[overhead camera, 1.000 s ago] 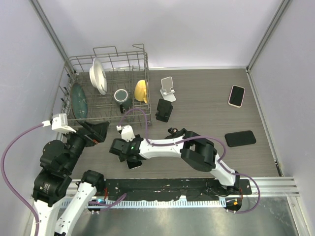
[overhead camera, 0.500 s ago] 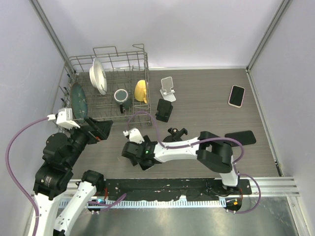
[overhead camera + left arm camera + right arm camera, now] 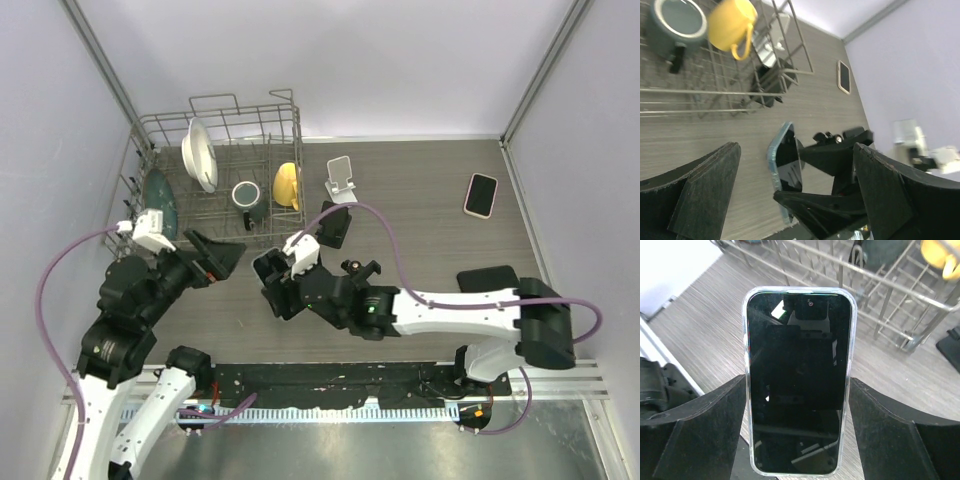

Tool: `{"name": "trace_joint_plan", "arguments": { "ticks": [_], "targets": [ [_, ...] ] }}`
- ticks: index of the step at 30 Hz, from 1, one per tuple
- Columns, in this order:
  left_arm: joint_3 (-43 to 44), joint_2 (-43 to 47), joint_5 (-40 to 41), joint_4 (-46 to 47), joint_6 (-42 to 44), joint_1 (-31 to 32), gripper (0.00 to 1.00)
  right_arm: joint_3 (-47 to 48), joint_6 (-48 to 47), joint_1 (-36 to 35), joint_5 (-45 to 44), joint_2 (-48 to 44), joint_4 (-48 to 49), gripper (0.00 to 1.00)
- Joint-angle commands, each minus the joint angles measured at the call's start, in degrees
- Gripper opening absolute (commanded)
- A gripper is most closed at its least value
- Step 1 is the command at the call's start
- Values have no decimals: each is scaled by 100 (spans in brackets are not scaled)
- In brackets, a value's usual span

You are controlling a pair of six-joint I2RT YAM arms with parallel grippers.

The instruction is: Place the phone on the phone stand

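A phone [image 3: 798, 380] in a clear case, screen dark, stands upright between the fingers of my right gripper [image 3: 798, 390], which is shut on its long edges. In the top view that gripper [image 3: 278, 285] hovers left of centre, near the dish rack. The left wrist view shows the phone [image 3: 785, 165] held clear of the table. A white phone stand [image 3: 341, 180] and a black phone stand [image 3: 334, 224] sit behind it. My left gripper [image 3: 215, 258] is open and holds nothing, just left of the right gripper.
A wire dish rack [image 3: 160, 240] with plates, a yellow mug [image 3: 735, 25] and a grey cup fills the back left. A light-cased phone [image 3: 481, 194] lies at the far right and a black phone [image 3: 488, 281] lies nearer the right edge.
My right gripper has lifted the phone from near the table top. My left arm has swung toward the table centre, still open.
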State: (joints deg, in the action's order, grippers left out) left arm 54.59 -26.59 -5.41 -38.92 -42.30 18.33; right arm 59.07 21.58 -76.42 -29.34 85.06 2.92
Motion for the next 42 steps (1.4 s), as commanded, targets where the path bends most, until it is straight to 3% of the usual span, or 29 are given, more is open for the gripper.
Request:
{"name": "trace_joint_plan", "arguments": {
  "ticks": [1, 4, 9, 17, 24, 38, 42],
  "targets": [
    [-229, -452, -1417, 744, -278, 22, 99, -246, -699, -22, 104, -867, 948, 1],
    [-334, -794, -2392, 1227, -392, 22, 94, -483, -919, -22, 60, -1333, 956, 1],
    [-580, -1172, -3176, 2054, -858, 57, 86, -677, -1112, -22, 43, -1825, 921, 1],
    [-467, -1559, -2703, 2002, -806, 654, 72, -598, -1288, -22, 25, -2019, 816, 1],
    [-265, -1946, -2053, 2002, -560, 1709, 59, -537, -1367, -22, -28, -2133, 693, 1],
    [-256, -2158, -1920, 2116, -551, 1929, 35, -510, -1262, -22, 139, -2239, 385, 1],
    [-247, -2158, -1885, 2064, -568, 1938, 39, -493, -1227, -22, 218, -2186, 341, 1]
  ]
}}
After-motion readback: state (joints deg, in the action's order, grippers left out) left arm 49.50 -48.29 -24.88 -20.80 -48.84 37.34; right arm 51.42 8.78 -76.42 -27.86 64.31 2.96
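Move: The phone is upright in the right gripper, about 10 cm to the left gripper's right, level with it in reach and 13 cm below. The round-base stand is roughly 29 cm right, 6 cm farther out and 27 cm below the left gripper; the black folding stand is some 24 cm right, 25 cm out and 27 cm below. From the right gripper, the open left gripper waits about 10 cm left and 13 cm above, level in reach. Swing the left gripper right about 15 cm and down some 5 cm to the phone, turning clockwise roughly 35 degrees and dipping the fingertips. Close from wide open to about a third, one finger over the screen and one behind. Meanwhile lift the phone with the right gripper and carry it right, tipping the fingers slightly up and keeping its grip. ##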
